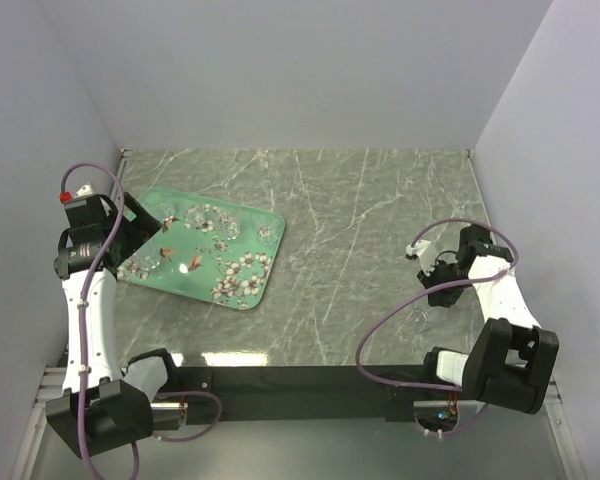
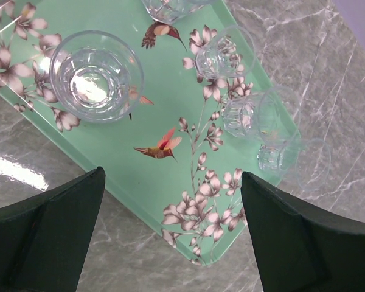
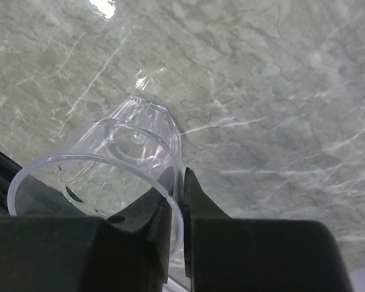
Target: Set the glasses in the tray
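Note:
The mint-green blossom tray (image 1: 195, 280) lies at the left of the table. Several clear glasses stand upright in it, among them a wide glass (image 2: 97, 82) and smaller glasses (image 2: 222, 58) along the tray's (image 2: 170, 103) back edge. My left gripper (image 1: 145, 228) hovers above the tray's left end, open and empty (image 2: 173, 243). My right gripper (image 1: 438, 290) is at the right side of the table, shut on the wall of a clear glass (image 3: 109, 158), one finger (image 3: 152, 207) inside the rim and one outside. That glass (image 1: 417, 318) shows faintly in the top view.
The table is grey marble (image 1: 360, 220) with white walls on three sides. A black strip (image 1: 300, 380) runs along the near edge between the arm bases. Purple cables (image 1: 380, 330) loop from both arms.

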Controlling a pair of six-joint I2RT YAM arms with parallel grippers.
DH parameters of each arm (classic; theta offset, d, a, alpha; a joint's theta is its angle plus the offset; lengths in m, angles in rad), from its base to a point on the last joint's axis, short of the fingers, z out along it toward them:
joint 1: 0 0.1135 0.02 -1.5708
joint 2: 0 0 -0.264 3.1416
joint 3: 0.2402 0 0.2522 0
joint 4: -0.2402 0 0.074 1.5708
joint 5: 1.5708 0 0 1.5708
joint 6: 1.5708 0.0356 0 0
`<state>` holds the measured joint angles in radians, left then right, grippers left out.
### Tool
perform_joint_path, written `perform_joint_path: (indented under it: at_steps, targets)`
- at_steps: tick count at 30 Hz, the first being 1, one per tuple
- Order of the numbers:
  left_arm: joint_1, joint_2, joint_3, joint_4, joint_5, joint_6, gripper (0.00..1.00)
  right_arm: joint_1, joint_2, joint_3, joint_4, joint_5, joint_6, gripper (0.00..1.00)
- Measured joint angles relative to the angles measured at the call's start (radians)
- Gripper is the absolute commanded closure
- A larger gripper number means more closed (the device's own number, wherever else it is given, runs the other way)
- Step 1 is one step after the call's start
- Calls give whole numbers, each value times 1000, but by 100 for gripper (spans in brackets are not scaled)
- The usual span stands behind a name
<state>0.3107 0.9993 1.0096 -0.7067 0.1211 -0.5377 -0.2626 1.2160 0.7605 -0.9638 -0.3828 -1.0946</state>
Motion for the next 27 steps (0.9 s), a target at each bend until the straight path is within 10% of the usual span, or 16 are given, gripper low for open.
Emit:
perform_joint_path:
  at_steps: [9,27]
  targets:
    - [0,0,0,6,26,-6,1,47,-55,18,-25,-79,-51,100]
    - [0,-24,-23,13,44,-27,1,527,127,380,-36,-143,109,100]
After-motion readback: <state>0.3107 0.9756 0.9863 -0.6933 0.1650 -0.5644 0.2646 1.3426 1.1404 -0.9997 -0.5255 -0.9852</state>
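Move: The right fingers already pinch the wall of the last glass, near its rim; the green tray's middle lies about 56 cm to this hand's left, 16 cm farther out and 6 cm lower, with its near right part empty. The rightmost glass in the tray stands some 39 cm left and 19 cm ahead, another glass about 9 cm further left of that one. From the left hand, the tray's middle is roughly 7 cm ahead, 8 cm right and 21 cm below. Leftward and up, gathering speed, the right hand carries the pinched glass off the marble towards the tray: about 15 cm left, 9 cm higher and some 6 cm farther out. The fingers keep their hold while the wrist swings counter-clockwise by some 25 degrees and tilts slightly. ##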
